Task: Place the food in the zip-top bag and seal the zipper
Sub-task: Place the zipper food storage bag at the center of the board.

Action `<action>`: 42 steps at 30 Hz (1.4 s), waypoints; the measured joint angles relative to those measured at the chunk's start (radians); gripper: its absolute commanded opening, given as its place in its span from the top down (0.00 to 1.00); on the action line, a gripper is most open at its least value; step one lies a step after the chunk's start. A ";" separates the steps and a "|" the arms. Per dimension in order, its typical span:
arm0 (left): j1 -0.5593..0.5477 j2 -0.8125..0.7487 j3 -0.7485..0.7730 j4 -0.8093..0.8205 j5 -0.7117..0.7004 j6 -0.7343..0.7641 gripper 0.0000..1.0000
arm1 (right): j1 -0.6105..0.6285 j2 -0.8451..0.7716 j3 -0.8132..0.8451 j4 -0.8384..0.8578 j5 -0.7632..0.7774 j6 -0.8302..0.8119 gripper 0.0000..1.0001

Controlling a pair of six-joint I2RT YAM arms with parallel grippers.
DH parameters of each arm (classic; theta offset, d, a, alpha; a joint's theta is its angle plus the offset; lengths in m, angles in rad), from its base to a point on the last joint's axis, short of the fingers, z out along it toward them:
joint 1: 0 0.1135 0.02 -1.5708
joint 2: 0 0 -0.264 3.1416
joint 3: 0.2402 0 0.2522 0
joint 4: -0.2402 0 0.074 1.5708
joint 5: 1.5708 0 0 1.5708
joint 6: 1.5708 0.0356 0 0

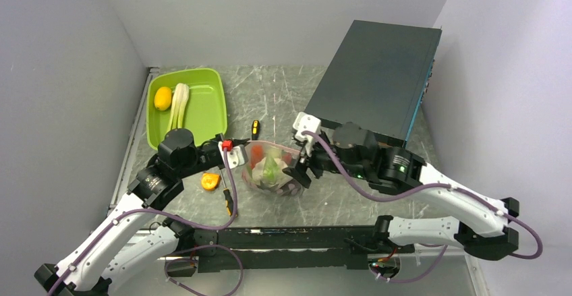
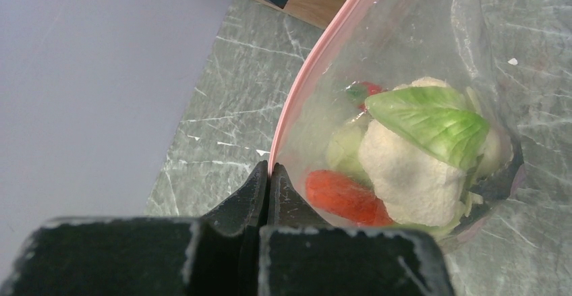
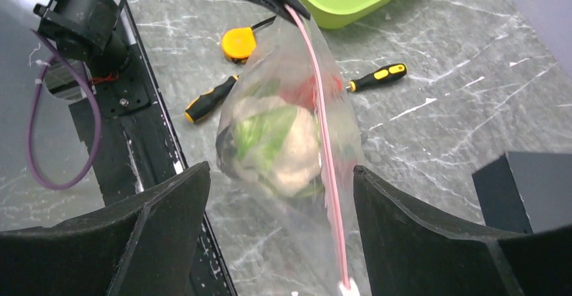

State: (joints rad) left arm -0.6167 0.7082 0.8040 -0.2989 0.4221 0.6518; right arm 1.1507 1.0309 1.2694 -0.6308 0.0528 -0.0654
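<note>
The clear zip-top bag (image 1: pixel 270 168) hangs between my two grippers, just above the table. Inside lie white cauliflower (image 2: pixel 405 171), a light-green leafy head (image 2: pixel 432 117) and red chili peppers (image 2: pixel 344 196). My left gripper (image 2: pixel 269 169) is shut on the pale pink zipper (image 2: pixel 303 83) at the bag's left end. In the right wrist view the zipper (image 3: pixel 322 131) runs between the spread fingers of my open right gripper (image 3: pixel 280 181), touching neither. The food (image 3: pixel 280 141) shows through the bag (image 3: pixel 283 195). In the top view the left gripper (image 1: pixel 236 154) and right gripper (image 1: pixel 301 171) flank the bag.
A lime-green tray (image 1: pixel 206 110) with a yellow piece (image 1: pixel 162 98) and a pale stalk stands at the back left. An orange tape measure (image 1: pixel 210 181) and two yellow-and-black screwdrivers (image 1: pixel 228 198) (image 1: pixel 255 129) lie near the bag. A large dark box (image 1: pixel 374 80) stands at the back right.
</note>
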 measured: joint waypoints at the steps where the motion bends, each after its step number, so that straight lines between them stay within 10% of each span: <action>1: 0.000 0.000 0.000 0.000 0.004 0.000 1.00 | -0.002 0.023 0.010 0.004 0.000 0.003 0.21; 7: 0.000 0.000 0.000 -0.006 0.045 0.002 1.00 | -0.076 0.155 0.036 0.031 -0.063 0.037 0.26; 15: 0.000 0.000 0.000 -0.017 0.100 0.003 1.00 | -0.114 0.188 0.040 0.055 -0.158 0.096 0.60; 22: 0.000 -0.002 0.000 -0.020 0.112 0.002 1.00 | -0.129 0.213 0.044 0.060 -0.189 0.130 0.64; 26: 0.000 -0.009 0.000 -0.020 0.115 0.002 1.00 | -0.129 0.221 0.044 0.066 -0.190 0.137 0.93; 30: 0.000 -0.012 0.000 -0.018 0.111 -0.003 0.73 | -0.128 0.221 0.044 0.079 -0.182 0.155 1.00; 34: 0.000 -0.025 0.000 0.002 0.073 -0.019 0.03 | -0.129 0.209 0.036 0.079 -0.084 0.177 1.00; 42: 0.000 -0.150 -0.088 0.157 -0.148 -0.065 0.00 | -0.130 0.038 -0.017 -0.028 0.126 0.215 1.00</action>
State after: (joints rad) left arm -0.6167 0.5579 0.7158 -0.1421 0.2741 0.5869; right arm 1.0206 1.0687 1.2522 -0.6590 0.1791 0.1497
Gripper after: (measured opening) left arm 0.995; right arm 0.010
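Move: The left hand already pinches one end of the bag's zipper. The stretch of zipper that the open right hand goes for lies about 3 cm ahead of it, 5 cm to its left and 4 cm below; from the left hand it is some 6 cm back, 10 cm right and about level. The cauliflower in the bag sits roughly 8 cm left of the right hand, 1 cm ahead and 15 below; the far screwdriver's handle is about 14 ahead, 14 left and 28 below. Left, down and forward, about 6 cm in all, the right hand reaches in over the bag's rim, rolling some 15 degrees, and shuts its fingers on the zipper partway along while the left keeps its pinch and eases back 2 cm. The left then opens wide, lets go and lifts away leftward and forward; the right swings about 7 cm right with its grip, turning clockwise. ##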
